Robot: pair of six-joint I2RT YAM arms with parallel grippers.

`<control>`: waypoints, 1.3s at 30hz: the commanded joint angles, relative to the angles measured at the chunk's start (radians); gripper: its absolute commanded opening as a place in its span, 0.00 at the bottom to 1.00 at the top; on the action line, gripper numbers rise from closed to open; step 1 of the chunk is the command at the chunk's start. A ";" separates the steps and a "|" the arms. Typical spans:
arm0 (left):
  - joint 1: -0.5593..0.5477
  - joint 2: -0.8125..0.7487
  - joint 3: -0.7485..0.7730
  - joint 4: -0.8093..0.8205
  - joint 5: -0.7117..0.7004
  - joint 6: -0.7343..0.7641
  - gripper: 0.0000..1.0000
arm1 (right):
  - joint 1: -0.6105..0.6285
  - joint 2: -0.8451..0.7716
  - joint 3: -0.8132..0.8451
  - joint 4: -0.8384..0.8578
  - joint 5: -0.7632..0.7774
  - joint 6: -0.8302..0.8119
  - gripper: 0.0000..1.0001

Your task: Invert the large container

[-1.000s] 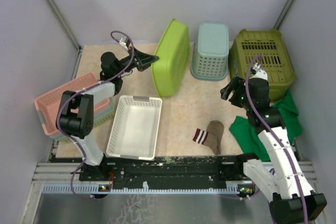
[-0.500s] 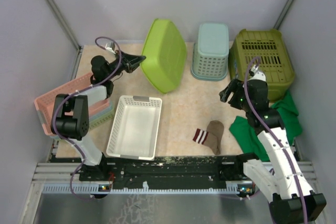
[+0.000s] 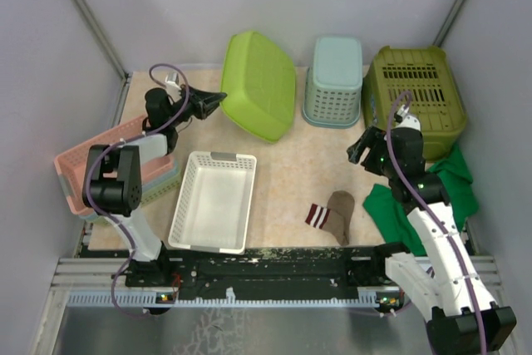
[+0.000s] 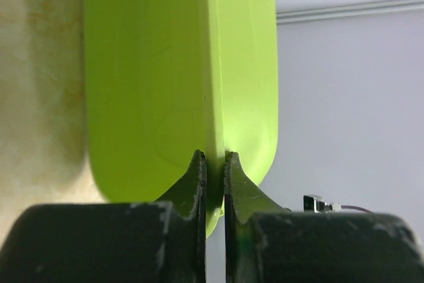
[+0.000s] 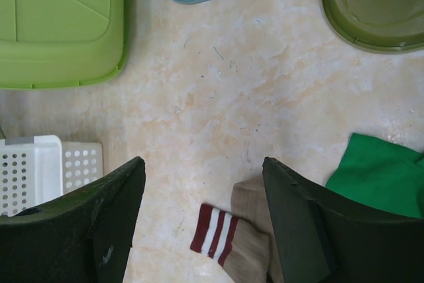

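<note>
The large lime-green container [image 3: 259, 85] lies tilted at the back of the table, its flat bottom facing up and its right edge near the floor. My left gripper [image 3: 218, 99] is shut on its left rim. In the left wrist view the two fingertips pinch the thin rim of the container [image 4: 165, 84] at my left gripper [image 4: 213, 157]. My right gripper [image 3: 359, 149] hovers open over the bare floor at the right, apart from the container. Its wrist view shows the container [image 5: 59, 24] at the upper left, with nothing between the jaws of my right gripper [image 5: 202, 162].
A teal basket [image 3: 334, 81] stands upside down next to the container, and an olive basket [image 3: 416, 89] sits beyond it. A white basket [image 3: 214, 201] and stacked pink basket [image 3: 91, 164] are at the left. A striped sock [image 3: 331, 209] and green cloth [image 3: 432, 193] lie near the right arm.
The container has tipped over leftward from standing on its edge to leaning at a tilt. My left gripper swung left and down with the rim in it. The right arm stayed still.
</note>
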 commanded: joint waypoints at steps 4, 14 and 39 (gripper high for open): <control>0.004 0.127 -0.010 -0.313 -0.024 0.080 0.00 | -0.001 -0.034 -0.020 0.033 0.010 0.022 0.72; 0.022 0.171 0.082 -0.478 -0.027 0.221 0.00 | -0.001 -0.043 -0.051 0.054 0.007 0.034 0.71; 0.009 0.397 0.768 -1.012 -0.245 0.618 0.94 | -0.001 -0.077 -0.055 0.004 0.030 0.042 0.72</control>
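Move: The left gripper still holds the raised left rim of the green container, whose middle lies about 9 cm to the gripper's right, 2 cm ahead and some 4 cm lower. The grey-blue basket stands roughly 26 cm to the gripper's right and 3 cm ahead; the white basket is some 27 cm back and 3 cm left, near table height. From the idle right gripper, the green container lies about 21 cm ahead and 23 cm left. Lower the left gripper almost straight down about 14 cm, quickly at first and then easing, keeping the pinch on the green container's left rim and tipping the fingers down about 25 degrees. Open the fingers wide at the bottom to let go of the rim, then draw up and forward with a little left, rolling the hand's left side up. ##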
